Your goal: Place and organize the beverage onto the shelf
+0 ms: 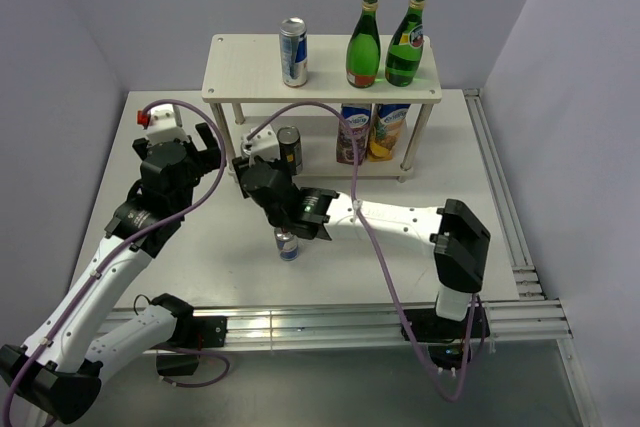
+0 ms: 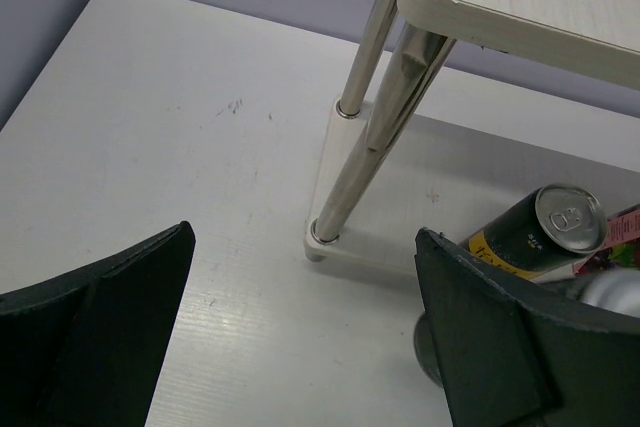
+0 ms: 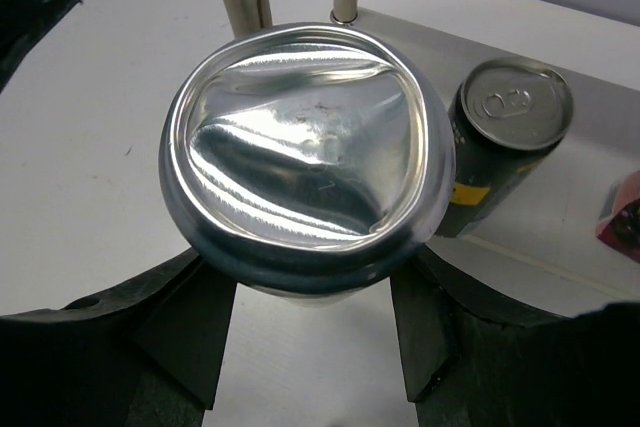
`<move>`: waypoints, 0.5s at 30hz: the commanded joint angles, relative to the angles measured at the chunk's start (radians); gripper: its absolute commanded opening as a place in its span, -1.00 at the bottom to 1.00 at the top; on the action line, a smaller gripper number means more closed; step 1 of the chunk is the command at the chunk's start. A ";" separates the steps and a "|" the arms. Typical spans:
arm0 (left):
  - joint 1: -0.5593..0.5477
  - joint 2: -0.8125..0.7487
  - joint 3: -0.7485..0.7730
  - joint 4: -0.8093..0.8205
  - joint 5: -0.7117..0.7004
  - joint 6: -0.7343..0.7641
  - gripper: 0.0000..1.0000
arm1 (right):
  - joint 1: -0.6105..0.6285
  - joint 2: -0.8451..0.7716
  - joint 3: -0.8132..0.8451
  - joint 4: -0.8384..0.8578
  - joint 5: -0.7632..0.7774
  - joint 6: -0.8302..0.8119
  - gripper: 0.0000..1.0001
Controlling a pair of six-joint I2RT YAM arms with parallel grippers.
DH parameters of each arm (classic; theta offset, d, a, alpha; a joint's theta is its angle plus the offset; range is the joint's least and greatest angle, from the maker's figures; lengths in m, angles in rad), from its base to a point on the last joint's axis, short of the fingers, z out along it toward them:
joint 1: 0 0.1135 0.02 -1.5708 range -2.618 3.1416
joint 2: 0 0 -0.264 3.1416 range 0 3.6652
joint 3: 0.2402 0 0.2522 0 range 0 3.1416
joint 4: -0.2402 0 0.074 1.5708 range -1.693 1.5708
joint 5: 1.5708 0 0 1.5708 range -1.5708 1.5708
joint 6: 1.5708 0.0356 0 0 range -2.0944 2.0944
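The shelf (image 1: 250, 57) stands at the back of the table. Its top board holds a silver-blue can (image 1: 293, 51) and two green bottles (image 1: 363, 42) (image 1: 405, 40). A dark can (image 1: 290, 149) (image 3: 505, 137) (image 2: 540, 232) stands on the lower board. My right gripper (image 1: 297, 222) (image 3: 312, 287) is shut on a blue-red can (image 1: 288, 244) in front of the shelf. That can's dented silver end (image 3: 310, 147) fills the right wrist view. My left gripper (image 1: 205, 152) (image 2: 300, 277) is open and empty over the table, by the shelf's left front leg (image 2: 350, 172).
Two colourful drink packs (image 1: 352, 132) (image 1: 387, 132) stand on the lower board at the right. Metal rails (image 1: 510, 197) run along the table's right and near edges. Purple walls close the table in at the back and sides.
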 commanded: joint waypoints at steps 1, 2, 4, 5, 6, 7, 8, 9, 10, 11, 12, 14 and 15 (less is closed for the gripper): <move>0.007 -0.007 0.023 0.033 0.017 -0.002 0.99 | -0.035 0.027 0.105 0.122 -0.039 -0.036 -1.00; 0.006 -0.008 0.023 0.033 0.017 0.000 0.99 | -0.043 0.037 0.117 0.122 -0.047 -0.036 -1.00; 0.007 -0.009 0.023 0.033 0.017 0.000 0.99 | -0.064 0.065 0.124 0.134 -0.061 -0.039 -1.00; 0.007 -0.009 0.022 0.033 0.017 -0.002 0.99 | -0.072 0.073 0.127 0.148 -0.067 -0.043 -1.00; 0.007 -0.009 0.022 0.035 0.019 -0.002 0.99 | -0.087 0.092 0.134 0.143 -0.071 -0.040 -1.00; 0.007 -0.009 0.023 0.033 0.020 -0.003 0.99 | -0.096 0.103 0.142 0.142 -0.074 -0.040 -1.00; 0.007 -0.007 0.025 0.032 0.020 -0.003 0.99 | -0.105 0.112 0.151 0.145 -0.084 -0.042 -1.00; 0.009 -0.008 0.025 0.033 0.020 -0.002 0.99 | -0.113 0.128 0.156 0.143 -0.087 -0.040 -1.00; 0.009 -0.009 0.023 0.033 0.019 -0.002 0.99 | -0.130 0.135 0.162 0.142 -0.093 -0.039 -1.00; 0.009 -0.009 0.025 0.033 0.019 -0.002 0.99 | -0.139 0.139 0.166 0.142 -0.111 -0.036 -1.00; 0.007 -0.009 0.025 0.033 0.019 -0.002 0.99 | -0.147 0.149 0.168 0.145 -0.116 -0.030 -1.00; 0.009 -0.007 0.023 0.033 0.019 -0.002 0.99 | -0.168 0.157 0.165 0.155 -0.125 -0.030 -1.00; 0.009 -0.007 0.023 0.033 0.019 -0.002 0.99 | -0.175 0.166 0.165 0.160 -0.130 -0.031 -1.00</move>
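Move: The right hand already holds a can and takes it to the free spot on the lower shelf, about 11 cm ahead, 1 cm left, with the shelf board some 13 cm below. The black can on that shelf is about 13 cm ahead, 6 cm right and 7 cm lower; the shelf's front-left post is some 10 cm ahead and 6 cm left. From the idle left hand the free spot is roughly 9 cm ahead, 14 cm right and 18 cm below. Still gripping its can, the right hand brings it forward about 7 cm and down some 5 cm, in one slanting run towards the free spot on the lower shelf, between the front-left post and the black can. The fingers keep their hold and the wrist hardly turns. ##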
